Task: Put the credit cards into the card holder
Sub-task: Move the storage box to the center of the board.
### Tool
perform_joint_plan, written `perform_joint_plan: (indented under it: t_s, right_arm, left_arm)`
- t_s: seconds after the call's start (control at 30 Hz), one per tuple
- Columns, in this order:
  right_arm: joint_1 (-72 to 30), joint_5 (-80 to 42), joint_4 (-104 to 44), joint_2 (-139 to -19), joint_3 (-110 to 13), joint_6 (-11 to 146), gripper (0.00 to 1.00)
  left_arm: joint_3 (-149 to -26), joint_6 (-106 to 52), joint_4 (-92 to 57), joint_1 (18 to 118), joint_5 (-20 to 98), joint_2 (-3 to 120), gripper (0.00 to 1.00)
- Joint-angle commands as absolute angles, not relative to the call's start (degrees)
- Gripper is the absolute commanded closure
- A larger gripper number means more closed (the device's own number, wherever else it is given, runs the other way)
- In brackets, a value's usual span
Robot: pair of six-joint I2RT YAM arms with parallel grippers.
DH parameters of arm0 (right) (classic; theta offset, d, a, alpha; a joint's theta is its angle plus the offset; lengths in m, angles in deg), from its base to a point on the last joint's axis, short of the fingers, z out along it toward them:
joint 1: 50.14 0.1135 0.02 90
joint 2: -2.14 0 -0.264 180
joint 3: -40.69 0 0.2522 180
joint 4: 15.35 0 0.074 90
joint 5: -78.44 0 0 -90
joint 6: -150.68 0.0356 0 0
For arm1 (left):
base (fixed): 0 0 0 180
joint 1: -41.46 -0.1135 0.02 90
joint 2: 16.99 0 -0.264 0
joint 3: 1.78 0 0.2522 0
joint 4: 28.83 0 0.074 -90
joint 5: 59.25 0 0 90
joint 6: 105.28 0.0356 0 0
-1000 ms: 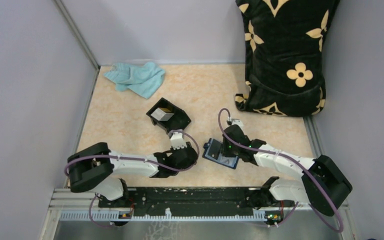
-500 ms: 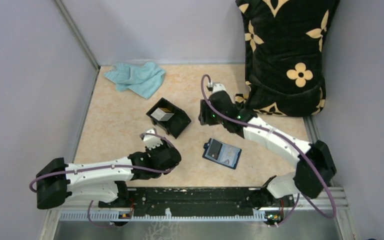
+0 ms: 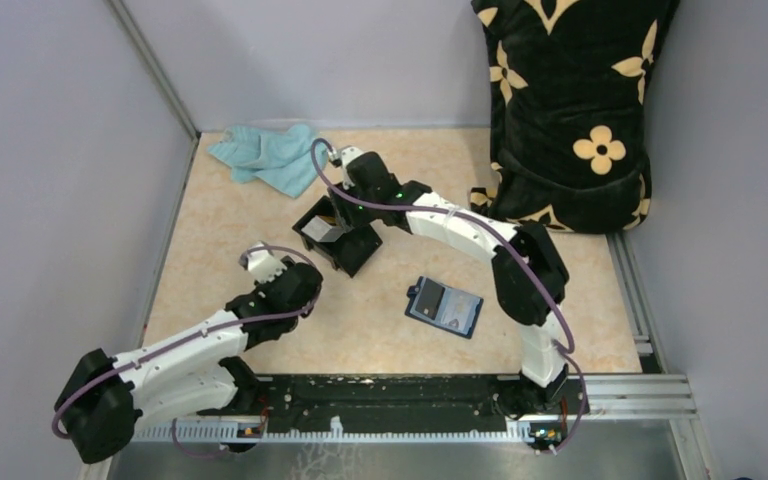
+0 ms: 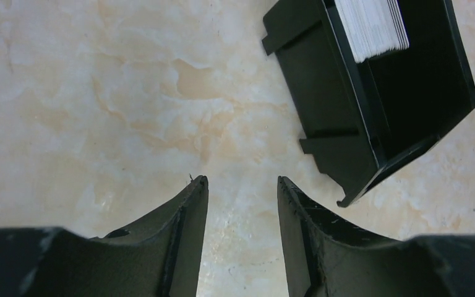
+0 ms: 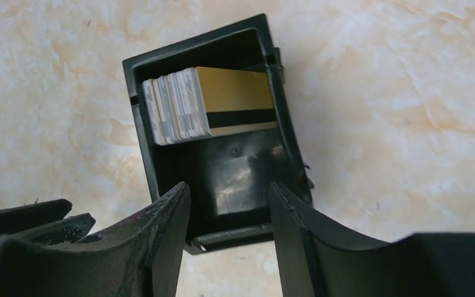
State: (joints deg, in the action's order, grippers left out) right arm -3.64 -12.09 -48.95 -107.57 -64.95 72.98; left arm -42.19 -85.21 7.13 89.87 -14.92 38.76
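Observation:
The credit cards (image 5: 176, 105) stand on edge as a pale grey-white stack in a black open-topped box (image 5: 222, 179), with an orange-yellow card (image 5: 235, 93) at the stack's right end. My right gripper (image 5: 229, 185) hovers open just above the box's near wall, nothing between its fingers; from above it (image 3: 340, 212) hangs over the box (image 3: 355, 250). The card holder (image 3: 444, 306), a navy wallet, lies unfolded on the table right of centre, with something pale on its upper face. My left gripper (image 4: 241, 179) is open over bare table, left of the box (image 4: 346, 111).
A crumpled teal cloth (image 3: 270, 158) lies at the back left. A large black bag with cream flower shapes (image 3: 570, 110) stands at the back right. Grey walls close in the marbled table (image 3: 220, 240) on three sides.
My right arm has left the card holder and swung back-left to the black box, its jaws opening on the way. My left arm has pulled away to the left.

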Motion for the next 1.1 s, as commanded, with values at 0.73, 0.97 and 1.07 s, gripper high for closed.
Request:
perform_joint_plan:
  t_s: [0.73, 0.97, 1.07]
  right_arm:
    - [-3.69, -19.12, -48.1, -124.11, -85.05, 63.26, 0.5]
    - [-6.31, -16.39, -43.44, -120.17, -79.22, 62.68, 0.51]
    - [-7.25, -15.89, -44.06, -120.91, -79.21, 61.82, 0.51]
  left_arm:
    - [-42.45, -78.27, -24.34, 64.23, 9.68, 61.11, 0.48]
    - [-44.26, -77.54, -27.05, 62.71, 12.32, 66.07, 0.48]
    - [-44.63, -77.49, -27.83, 62.39, 13.11, 67.47, 0.48]
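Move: The storage box is about 11 cm ahead of the left hand, 9 cm to its right and 4 cm below. From the right hand the box is level fore and aft, roughly 3 cm left and 11 cm down, with its cards some 2 cm farther out and 3 cm left of the box's middle. The blue cloth lies about 16 cm beyond the box and 12 cm left of it. The open card holder sits 14 cm back and 19 cm right of the right hand. The right hand's open fingers get down into the box beside the cards: it swings left about 6 cm while reaching forward and down, then comes back right some 3 cm, still sinking and going forward. The left hand, fingers open, drives about 10 cm forward and 5 cm down to the box's back-left side, its right side dipping about 15 degrees. ##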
